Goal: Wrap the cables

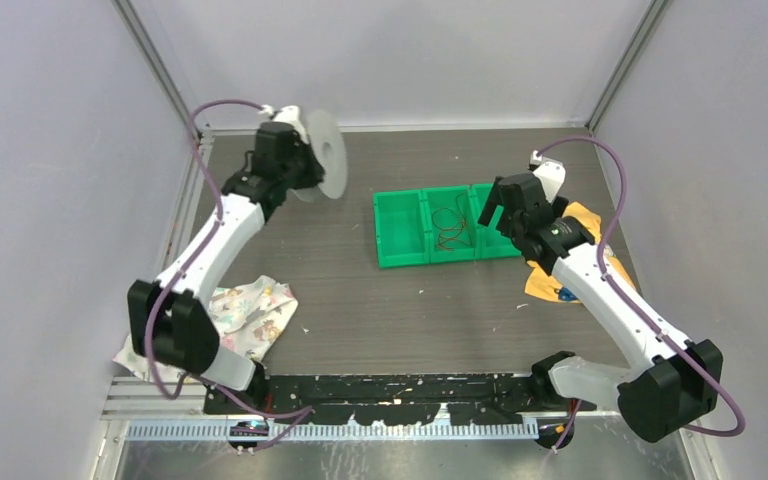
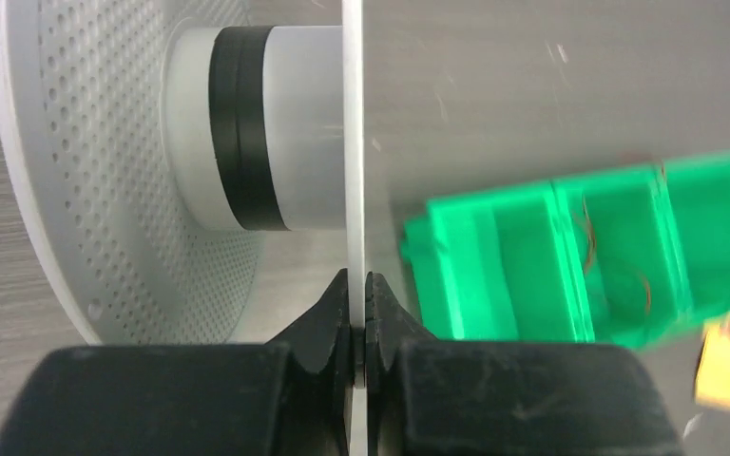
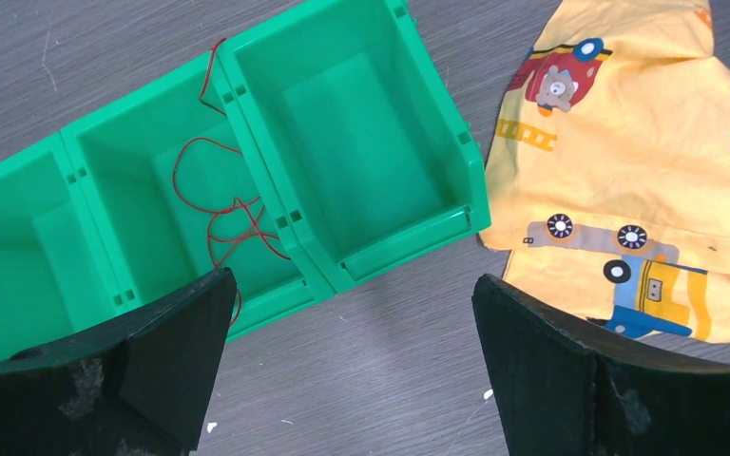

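The cables (image 3: 219,204) are thin red-and-dark strands lying in loose loops in the middle compartment of a green three-part bin (image 3: 247,114), also visible from above as the cables (image 1: 450,226). My right gripper (image 3: 352,304) hangs open over the bin's right end, nothing between its fingers. Its place from above is the right gripper (image 1: 495,207), over the bin's right end. My left gripper (image 2: 358,313) is shut on the thin edge of one flange of a white spool (image 2: 354,142), held at the back left, the spool (image 1: 326,155) standing on edge.
A yellow cartoon-print cloth (image 3: 627,142) lies right of the bin, partly under the right arm. A pale patterned cloth (image 1: 255,310) lies near the left arm's base. The green bin (image 1: 400,235) sits mid-table; grey walls close in both sides.
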`<state>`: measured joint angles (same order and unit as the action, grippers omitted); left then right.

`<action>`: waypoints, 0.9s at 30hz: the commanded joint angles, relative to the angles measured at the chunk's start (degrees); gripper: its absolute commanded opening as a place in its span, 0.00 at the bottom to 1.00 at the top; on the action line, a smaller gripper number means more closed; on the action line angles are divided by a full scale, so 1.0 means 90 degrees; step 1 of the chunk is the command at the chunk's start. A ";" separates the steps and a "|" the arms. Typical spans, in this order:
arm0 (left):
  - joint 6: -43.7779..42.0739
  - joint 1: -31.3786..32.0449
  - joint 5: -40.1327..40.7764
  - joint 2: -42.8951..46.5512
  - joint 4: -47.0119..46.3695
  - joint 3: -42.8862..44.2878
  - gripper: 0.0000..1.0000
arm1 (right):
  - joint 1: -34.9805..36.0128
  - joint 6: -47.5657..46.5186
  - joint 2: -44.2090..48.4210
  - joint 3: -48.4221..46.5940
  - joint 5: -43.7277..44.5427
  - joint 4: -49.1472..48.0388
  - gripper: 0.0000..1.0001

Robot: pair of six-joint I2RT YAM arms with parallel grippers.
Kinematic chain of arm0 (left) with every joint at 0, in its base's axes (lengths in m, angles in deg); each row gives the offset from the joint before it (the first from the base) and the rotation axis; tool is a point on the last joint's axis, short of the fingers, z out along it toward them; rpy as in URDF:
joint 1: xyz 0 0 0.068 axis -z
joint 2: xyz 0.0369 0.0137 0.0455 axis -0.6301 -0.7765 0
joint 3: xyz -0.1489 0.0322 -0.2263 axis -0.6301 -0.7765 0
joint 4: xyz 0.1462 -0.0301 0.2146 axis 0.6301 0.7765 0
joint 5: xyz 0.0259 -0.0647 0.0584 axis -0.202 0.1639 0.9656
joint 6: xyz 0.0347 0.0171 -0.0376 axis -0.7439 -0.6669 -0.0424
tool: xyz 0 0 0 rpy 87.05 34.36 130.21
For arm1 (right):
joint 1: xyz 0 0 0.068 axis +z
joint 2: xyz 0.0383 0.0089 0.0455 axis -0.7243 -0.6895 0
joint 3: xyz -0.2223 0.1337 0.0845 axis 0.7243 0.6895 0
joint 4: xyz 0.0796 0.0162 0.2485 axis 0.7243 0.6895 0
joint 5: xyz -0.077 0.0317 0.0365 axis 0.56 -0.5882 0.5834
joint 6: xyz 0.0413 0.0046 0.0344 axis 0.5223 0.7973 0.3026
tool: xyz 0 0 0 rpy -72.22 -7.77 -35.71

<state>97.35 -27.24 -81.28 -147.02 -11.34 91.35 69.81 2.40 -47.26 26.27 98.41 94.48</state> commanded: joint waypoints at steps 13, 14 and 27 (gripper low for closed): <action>-0.2039 0.2471 0.2331 0.1116 0.1465 -0.0762 0.00 | 0.0006 0.0352 -0.0125 0.0037 -0.0194 -0.0291 1.00; -0.1995 0.2556 0.2347 0.1113 0.1445 -0.0813 0.00 | 0.0006 0.0358 -0.0134 0.0029 -0.0191 -0.0281 1.00; -0.0900 0.2768 0.1855 0.1244 0.1186 -0.1277 0.00 | 0.0000 0.0394 -0.0202 0.0048 -0.0161 -0.0314 1.00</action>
<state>85.33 -2.52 -64.60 -137.56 4.42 79.65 69.81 4.83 -48.90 27.21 96.33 93.76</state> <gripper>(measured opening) 0.048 0.995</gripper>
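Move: The left hand already grips the white spool by its rim. From it the red cable in the green tray's middle compartment lies about 30 cm right, some 4 cm nearer the base and 22 cm below; the tray's empty left compartment is some 12 cm left of the cable, level with it. The yellow cloth is roughly 27 cm right of the cable and 6 cm nearer. From the right hand the cable is some 11 cm left, 9 ahead and 18 below. The left hand, still pinching the spool's rim, draws back about 14 cm, drifting right and down, turning clockwise. ##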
